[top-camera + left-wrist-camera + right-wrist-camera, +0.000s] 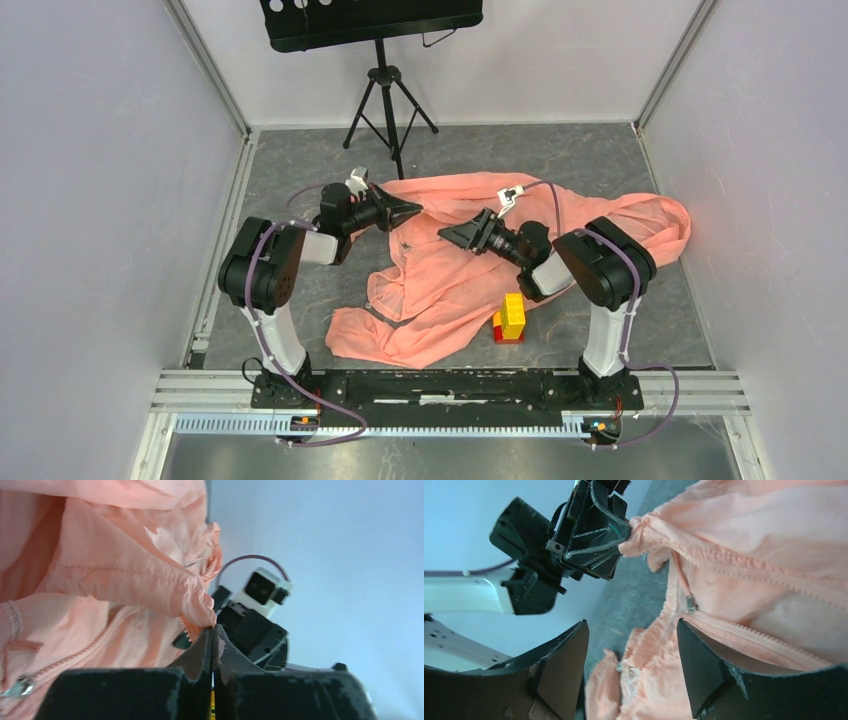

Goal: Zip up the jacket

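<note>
The salmon-pink jacket [470,270] lies crumpled on the grey table, one sleeve trailing to the right. My left gripper [410,211] is shut on a fold of its upper edge, next to the zipper teeth; in the left wrist view the fabric [110,575] hangs from the pinched tips [214,630]. My right gripper [450,233] hovers just right of it, jaws open over the jacket with nothing between them [631,630]. The small metal zipper slider [691,605] sits on the zipper line just beyond the right finger [699,670]. The left gripper [624,534] shows there holding the cloth.
A yellow-and-red block stack [510,318] stands on the table by the jacket's lower right edge, near the right arm's base. A black tripod stand [385,95] rises at the back. Grey walls enclose left, right and rear.
</note>
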Robot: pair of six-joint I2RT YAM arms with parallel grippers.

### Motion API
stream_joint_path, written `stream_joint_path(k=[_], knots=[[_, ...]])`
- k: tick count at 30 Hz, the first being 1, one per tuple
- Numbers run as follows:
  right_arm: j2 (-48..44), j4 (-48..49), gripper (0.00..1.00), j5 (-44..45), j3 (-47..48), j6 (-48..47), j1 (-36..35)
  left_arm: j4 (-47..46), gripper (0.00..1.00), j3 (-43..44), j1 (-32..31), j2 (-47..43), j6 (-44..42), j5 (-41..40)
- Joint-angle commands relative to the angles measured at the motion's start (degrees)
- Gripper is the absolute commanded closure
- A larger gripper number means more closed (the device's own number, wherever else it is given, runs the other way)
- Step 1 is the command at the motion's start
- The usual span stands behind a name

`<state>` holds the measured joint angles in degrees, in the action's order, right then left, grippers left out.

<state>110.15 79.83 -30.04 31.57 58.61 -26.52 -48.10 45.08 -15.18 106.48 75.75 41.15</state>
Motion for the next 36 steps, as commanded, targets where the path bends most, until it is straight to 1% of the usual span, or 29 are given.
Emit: stream_joint_path(k=[1, 3, 5, 7, 9, 11, 13, 16, 21, 26, 31, 36], knots=[[3.4, 15.8, 0.28, 6.8, 0.2, 12.2, -2.1, -16.2, 0.98, -2.0, 0.1, -0.2, 11.7, 1.4], [4.6, 16.5, 0.26, 7.9, 1.0, 12.8, -3.3, -17.8, 0.98, -3.0, -0.1, -0.5, 13.1, 0.9], [6.3, 20.8, 0.25, 10.1, 1.0, 14.5, -4.4, -20.5, 0.98, -3.8, -0.4, -0.4, 15.0, 0.5], [8.3, 23.6, 0.23, 10.4, 2.5, 16.8, -4.8, -22.7, 0.98, -4.7, -0.5, -0.1, 16.5, 0.2], [9.4, 25.2, 0.16, 10.9, 3.9, 18.1, -4.9, -24.6, 0.98, -5.3, -0.5, 0.5, 18.0, 0.1], [10.4, 26.7, 0.15, 11.9, 5.2, 19.2, -5.0, -27.6, 0.98, -5.7, -0.6, 1.6, 20.1, 0.2], [11.4, 27.7, 0.08, 11.8, 6.8, 20.2, -5.2, -31.2, 0.98, -6.1, -0.6, 2.9, 22.6, -0.1], [12.3, 29.5, 0.04, 12.7, 8.1, 20.8, -5.5, -33.3, 0.98, -6.1, -1.0, 3.6, 24.1, 0.1], [13.1, 30.6, 0.02, 14.0, 10.3, 20.2, -5.5, -31.6, 0.98, -6.8, -1.0, 3.2, 22.5, -0.2], [14.3, 32.2, 0.04, 14.0, 13.2, 21.3, -5.5, -31.8, 0.98, -7.2, -1.0, 4.3, 22.2, -0.4], [12.2, 32.4, 0.05, 13.2, 12.8, 19.3, -5.2, -32.0, 0.98, -6.4, -1.0, 5.7, 22.4, -0.6], [9.9, 32.4, 0.07, 12.0, 11.6, 19.8, -3.6, -31.7, 0.98, -6.6, -0.7, 5.9, 22.3, -0.9]])
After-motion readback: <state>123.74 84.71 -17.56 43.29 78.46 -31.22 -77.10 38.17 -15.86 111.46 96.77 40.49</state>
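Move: The left gripper already pinches the jacket's zipper-edge corner right at its fingertips. From the open, empty right hand that corner is about 5 cm ahead, 5 cm to the left and roughly 1 cm higher. The silver zipper pull sits some 8 cm left of the right hand, 1 cm back and 9 cm below; the toy blocks stand about 18 cm back, 14 cm right and 8 cm below it. Keep the corner pinched in the left gripper and raise it about 4 cm, easing slightly back and tipping the fingers up some 15 degrees, then let it settle 1 cm. Bring the right hand left and down first, then forward and slightly up, about 5 cm forward overall, towards the pinched corner, rolling the wrist and spreading the fingers almost fully. ##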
